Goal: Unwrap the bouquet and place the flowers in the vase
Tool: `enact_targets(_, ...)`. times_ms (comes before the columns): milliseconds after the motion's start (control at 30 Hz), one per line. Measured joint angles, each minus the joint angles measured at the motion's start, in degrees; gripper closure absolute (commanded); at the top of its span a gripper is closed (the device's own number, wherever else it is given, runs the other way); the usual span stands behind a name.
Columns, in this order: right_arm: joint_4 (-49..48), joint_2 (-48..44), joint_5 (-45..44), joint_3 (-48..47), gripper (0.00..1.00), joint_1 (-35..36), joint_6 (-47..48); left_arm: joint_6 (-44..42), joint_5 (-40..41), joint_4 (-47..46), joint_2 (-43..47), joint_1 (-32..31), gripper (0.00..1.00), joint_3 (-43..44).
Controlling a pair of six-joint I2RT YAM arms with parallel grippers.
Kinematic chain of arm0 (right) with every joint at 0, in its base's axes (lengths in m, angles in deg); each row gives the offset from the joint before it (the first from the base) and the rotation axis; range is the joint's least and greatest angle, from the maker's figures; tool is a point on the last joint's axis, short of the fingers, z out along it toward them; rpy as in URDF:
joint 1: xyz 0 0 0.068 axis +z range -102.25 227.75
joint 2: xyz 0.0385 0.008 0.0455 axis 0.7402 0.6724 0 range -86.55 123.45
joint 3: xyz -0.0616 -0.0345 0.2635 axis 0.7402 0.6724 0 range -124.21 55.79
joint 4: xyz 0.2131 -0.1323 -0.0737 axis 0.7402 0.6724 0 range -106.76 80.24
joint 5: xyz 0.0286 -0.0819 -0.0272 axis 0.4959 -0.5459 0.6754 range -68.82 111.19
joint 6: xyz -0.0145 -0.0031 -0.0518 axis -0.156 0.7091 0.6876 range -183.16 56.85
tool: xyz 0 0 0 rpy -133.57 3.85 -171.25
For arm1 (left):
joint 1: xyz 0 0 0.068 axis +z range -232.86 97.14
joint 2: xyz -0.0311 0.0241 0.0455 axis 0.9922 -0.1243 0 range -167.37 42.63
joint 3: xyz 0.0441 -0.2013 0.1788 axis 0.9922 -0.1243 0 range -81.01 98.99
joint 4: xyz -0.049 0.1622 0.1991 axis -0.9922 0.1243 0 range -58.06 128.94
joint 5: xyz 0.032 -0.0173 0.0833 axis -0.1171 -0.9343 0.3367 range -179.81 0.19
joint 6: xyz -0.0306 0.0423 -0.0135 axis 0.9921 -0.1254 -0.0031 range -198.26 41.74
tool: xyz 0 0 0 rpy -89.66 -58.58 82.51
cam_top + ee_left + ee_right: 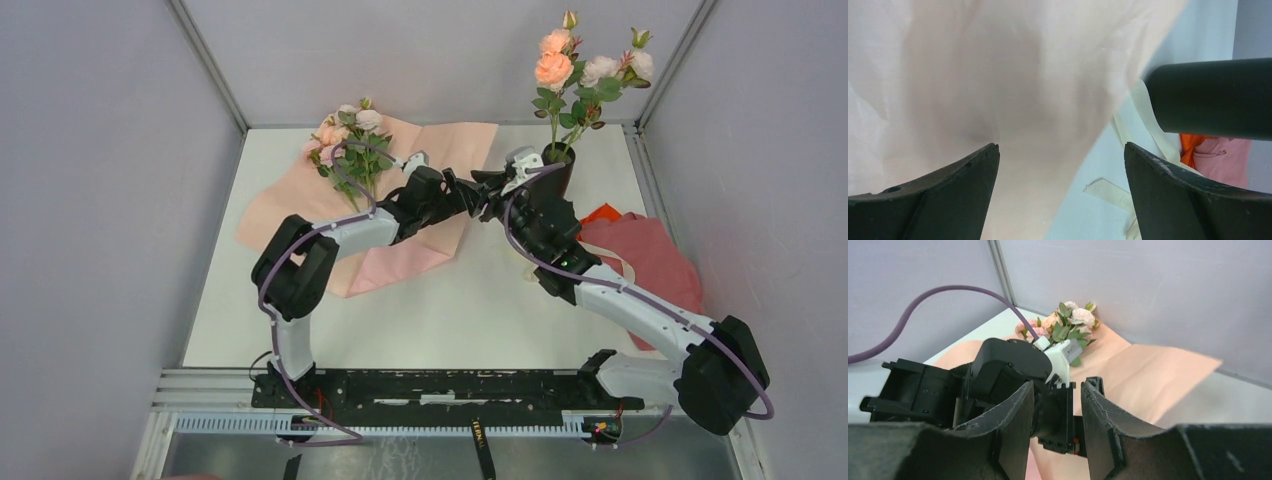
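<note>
The bouquet is unwrapped: its light pink paper (440, 150) lies spread flat at the back left. One bunch of flowers (350, 148) rests on it, also in the right wrist view (1068, 322). More roses (572, 65) stand in the black vase (558, 172) at the back right. My left gripper (451, 207) reaches right over the paper's edge, open and holding nothing (1060, 146), with the vase (1208, 97) just ahead to its right. My right gripper (500, 208) faces it from beside the vase, partly open with nothing between its fingers (1058, 384).
A cream ribbon (1115, 192) lies loose on the table by the paper's edge. A pink-red cloth (650, 255) with an orange piece (600, 213) sits right of the vase. Grey walls close in the table on three sides. The two grippers are nearly tip to tip.
</note>
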Motion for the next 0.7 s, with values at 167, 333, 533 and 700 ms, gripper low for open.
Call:
enact_targets(167, 0.1, -0.2, -0.3, -0.7, 0.54, 0.0, 1.0, 0.0, -0.1, 0.0, -0.1, -0.7, 0.0, 0.1)
enact_targets(333, 0.3, 6.5, -0.3, -1.8, 0.54, 0.0, 0.9, -1.0, 5.4, -0.6, 5.5, -0.7, 0.0, -6.6)
enact_targets(533, 0.8, 9.5, 0.9, -2.2, 0.52, 0.0, 0.0, -3.8, 15.6, 4.8, 18.0, 1.6, 0.0, -8.4)
enact_targets(700, 0.8, 12.5, 1.7, -7.5, 0.52, 0.0, 0.0, -3.7, 14.2, 5.0, 19.9, 12.6, 0.0, -11.2)
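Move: The flower stems lie on the opened peach paper about 19 cm to the left of the left hand, level with it in reach and some 8 cm below; the flower heads are roughly 27 cm left and 15 cm ahead. The paper's right flap spreads just below the fingers, its middle some 4 cm left and 2 cm ahead, while the vase stands about 19 cm right. From the right hand the stems are about 20 cm left, 10 cm ahead and 29 cm down. Leftward over the paper towards the stems goes the left hand, after a brief near-halt: about 17 cm left, rising some 8 cm on the way and just starting to sink at the end, fingers wide open and turning about 25 degrees counter-clockwise. The right hand dips about 5 cm, comes partly back up and eases forward and left over the paper's right side, half open and empty. ##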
